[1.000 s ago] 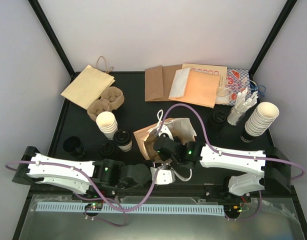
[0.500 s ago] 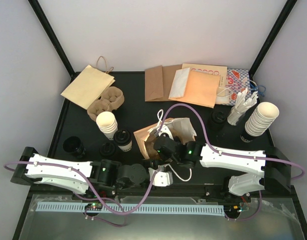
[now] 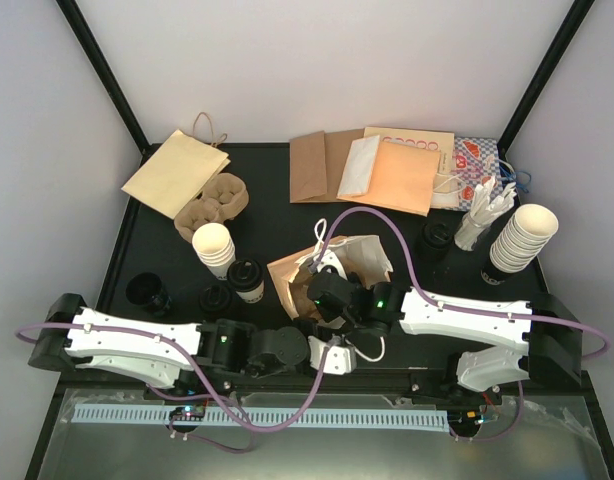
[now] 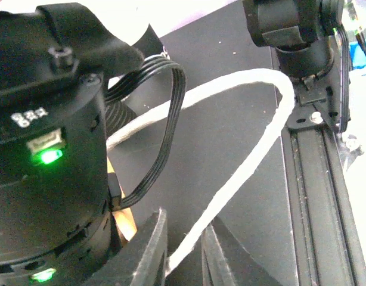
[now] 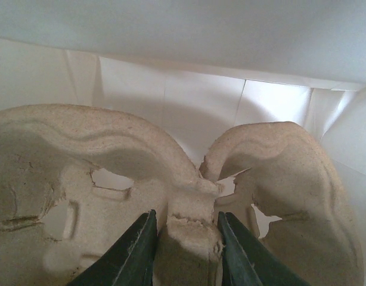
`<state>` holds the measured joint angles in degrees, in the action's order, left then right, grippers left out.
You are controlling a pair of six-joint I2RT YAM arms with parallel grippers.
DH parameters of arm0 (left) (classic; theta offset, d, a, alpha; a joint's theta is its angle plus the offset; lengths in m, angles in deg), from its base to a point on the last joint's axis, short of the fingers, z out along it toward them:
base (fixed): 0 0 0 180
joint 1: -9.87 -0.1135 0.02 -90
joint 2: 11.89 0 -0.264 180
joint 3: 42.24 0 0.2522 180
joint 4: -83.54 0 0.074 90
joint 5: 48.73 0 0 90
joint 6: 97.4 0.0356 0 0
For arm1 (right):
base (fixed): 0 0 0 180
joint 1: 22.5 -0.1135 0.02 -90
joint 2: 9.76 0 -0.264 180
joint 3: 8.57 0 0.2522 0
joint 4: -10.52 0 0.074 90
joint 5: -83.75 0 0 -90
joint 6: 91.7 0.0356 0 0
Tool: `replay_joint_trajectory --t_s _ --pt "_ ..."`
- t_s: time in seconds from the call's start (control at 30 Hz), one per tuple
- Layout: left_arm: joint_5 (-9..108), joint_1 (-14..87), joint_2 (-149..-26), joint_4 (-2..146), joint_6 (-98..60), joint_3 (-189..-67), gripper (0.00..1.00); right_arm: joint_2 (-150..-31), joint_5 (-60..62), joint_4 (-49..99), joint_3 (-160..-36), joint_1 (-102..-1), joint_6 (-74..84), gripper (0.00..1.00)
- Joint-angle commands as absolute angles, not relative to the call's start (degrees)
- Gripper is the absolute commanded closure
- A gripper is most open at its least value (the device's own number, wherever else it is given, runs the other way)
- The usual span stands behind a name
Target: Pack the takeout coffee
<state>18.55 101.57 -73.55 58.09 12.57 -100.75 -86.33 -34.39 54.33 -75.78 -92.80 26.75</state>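
Note:
A brown paper bag (image 3: 292,275) with a white lining lies open in the middle of the table. My right gripper (image 5: 186,215) reaches inside it and is shut on the centre ridge of a pulp cup carrier (image 5: 81,155). My left gripper (image 4: 184,231), by the front rail, is shut on the bag's white cord handle (image 4: 248,149), which loops away to the right. One takeout coffee (image 3: 249,280), cream with a black lid, stands left of the bag. A stack of black lids (image 3: 216,298) stands beside it. Neither gripper touches them.
A stack of lidless cups (image 3: 214,246) and a second pulp carrier (image 3: 215,202) stand back left, with black lids (image 3: 147,291) near them. Flat bags (image 3: 387,170) line the back. Another cup stack (image 3: 522,238) and cutlery (image 3: 484,215) stand at the right.
The left arm has slid only slightly to the right along the front edge. Its jaws opened and closed again on the cord handle. The right arm has not moved.

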Motion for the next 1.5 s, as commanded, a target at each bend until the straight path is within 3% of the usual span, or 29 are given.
replay_joint_trajectory --t_s 0.0,0.1,0.5,0.97,1.47 --pt "21.5 100.9 -74.7 59.6 14.4 -102.1 0.9 -86.8 -33.6 55.9 -77.2 -92.4 26.6 0.7" --pt "24.4 100.8 -75.4 58.4 14.0 -102.5 0.98 -86.9 -33.6 56.0 -77.5 -92.3 26.5 0.7" --pt "35.2 101.1 -78.5 57.3 11.2 -102.9 0.98 -88.0 -33.7 56.6 -78.6 -91.5 26.1 0.7" --pt "32.3 101.5 -76.4 59.1 9.1 -104.3 0.98 -89.1 -33.8 49.8 -72.7 -91.4 27.1 0.71" --pt "38.0 102.3 -76.4 60.3 8.3 -105.7 0.98 -90.6 -39.2 37.4 -65.6 -91.4 26.5 0.72"
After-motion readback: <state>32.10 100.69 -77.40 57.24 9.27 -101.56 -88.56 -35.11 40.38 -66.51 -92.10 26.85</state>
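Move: Between the left hand's open fingertips runs the bag's near white handle. The open bag's middle lies about 14 cm ahead of that hand, 5 cm to its left and 12 cm below. The right hand, already inside the bag, holds the cup carrier at its middle ridge, with the bag's floor roughly 13 cm straight below. From this right hand the lidded cup stands about 17 cm to the left, 1 cm back and 9 cm lower. Closing on the rope handle, the left fingers pinch it and draw it back towards the robot and down, about 3 cm each way, easing up a centimetre after the lowest point. The right hand keeps its grip on the carrier's ridge and, after a short hold, pushes it some 4 cm straight down into the bag. ##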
